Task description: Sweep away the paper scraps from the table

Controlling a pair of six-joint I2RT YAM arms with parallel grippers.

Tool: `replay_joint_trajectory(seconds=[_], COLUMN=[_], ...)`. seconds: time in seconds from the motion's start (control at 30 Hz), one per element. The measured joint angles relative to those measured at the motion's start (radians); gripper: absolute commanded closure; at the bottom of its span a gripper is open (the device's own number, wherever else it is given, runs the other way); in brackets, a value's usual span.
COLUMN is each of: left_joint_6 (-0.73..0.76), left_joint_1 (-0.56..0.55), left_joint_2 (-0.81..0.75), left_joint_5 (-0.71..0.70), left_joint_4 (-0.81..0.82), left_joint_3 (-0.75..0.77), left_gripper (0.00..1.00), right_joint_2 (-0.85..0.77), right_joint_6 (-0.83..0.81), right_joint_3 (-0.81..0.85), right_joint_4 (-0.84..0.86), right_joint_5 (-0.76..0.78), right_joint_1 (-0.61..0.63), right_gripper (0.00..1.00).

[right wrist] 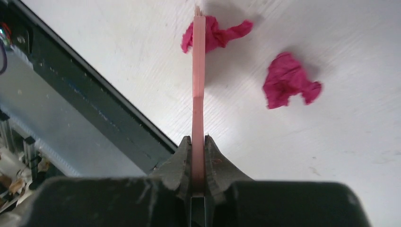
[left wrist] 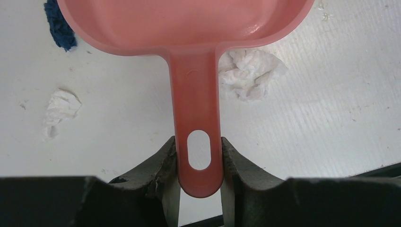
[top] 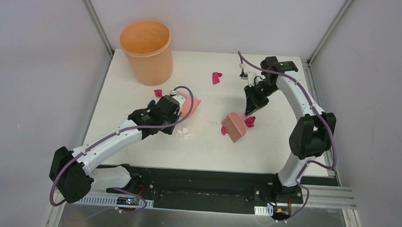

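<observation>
My left gripper [top: 177, 104] [left wrist: 198, 158] is shut on the handle of the salmon dustpan [top: 191, 101] [left wrist: 184, 23], which lies left of the table's middle. My right gripper [top: 249, 106] [right wrist: 198, 144] is shut on the thin handle of the salmon brush [top: 234, 126] [right wrist: 198, 85], whose head is held above the table [top: 208, 149]. Magenta paper scraps lie beside the brush [top: 249, 121] [top: 223, 130] [right wrist: 286, 80] [right wrist: 217, 34], one farther back [top: 216, 77] and one near the bucket [top: 158, 93]. White wads [top: 183, 133] [left wrist: 250, 73] [left wrist: 59, 109] and a dark blue wad [left wrist: 59, 28] lie by the dustpan.
An orange bucket [top: 146, 51] stands upright at the table's back left corner. The black front edge [top: 207, 177] [right wrist: 94, 109] runs along the near side. Metal frame posts [top: 96, 19] rise at the back corners, with grey walls on both sides.
</observation>
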Motion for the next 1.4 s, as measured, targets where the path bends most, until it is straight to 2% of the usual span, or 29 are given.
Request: replay_joint_trajectory(seconds=[0.17, 0.37, 0.53, 0.7, 0.87, 1.03, 1.23, 1.4], left_joint_6=[0.002, 0.01, 0.016, 0.025, 0.028, 0.029, 0.029, 0.03], left_joint_1=[0.0, 0.0, 0.0, 0.0, 0.0, 0.0, 0.0, 0.0], left_joint_2=[0.016, 0.018, 0.024, 0.066, 0.072, 0.072, 0.082, 0.127], left_joint_5=[0.047, 0.117, 0.265, 0.365, 0.418, 0.423, 0.445, 0.478], left_joint_4=[0.005, 0.015, 0.041, 0.051, 0.058, 0.059, 0.063, 0.06], left_joint_3=[0.0, 0.0, 0.0, 0.0, 0.0, 0.0, 0.0, 0.0], left_gripper=[1.0, 1.0, 1.0, 1.0, 1.0, 1.0, 1.0, 1.0], right_joint_2=[0.044, 0.036, -0.043, -0.242, -0.415, -0.375, -0.245, -0.217], right_joint_6=[-0.008, -0.061, -0.082, -0.08, -0.125, -0.142, -0.118, -0.065], right_joint_3=[0.193, 0.372, 0.328, 0.114, -0.061, -0.112, -0.125, -0.132], right_joint_4=[-0.059, -0.158, -0.172, -0.022, 0.119, 0.22, 0.229, 0.213], right_joint_5=[-0.011, -0.054, 0.097, 0.418, 0.688, 0.833, 0.849, 0.809], right_joint_1=[-0.085, -0.28, -0.486, -0.616, -0.635, -0.635, -0.635, -0.606], right_gripper=[1.0, 1.0, 1.0, 1.0, 1.0, 1.0, 1.0, 1.0])
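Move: The right hand, holding the brush, has the green scrap roughly 30 cm to its right, 4 cm back and 10 below; the twisted pink scrap at the bristles is about 8 cm left and 3 back, the round pink scrap 3 cm right and 1 ahead. From the left hand, holding the dustpan, the twisted scrap lies some 22 cm right and 4 ahead, with a white scrap 3 cm right and 2 ahead. Right-hand brush flicks forward, then swings 30-odd cm right to the green scrap; left-hand dustpan edges right 7 cm. ##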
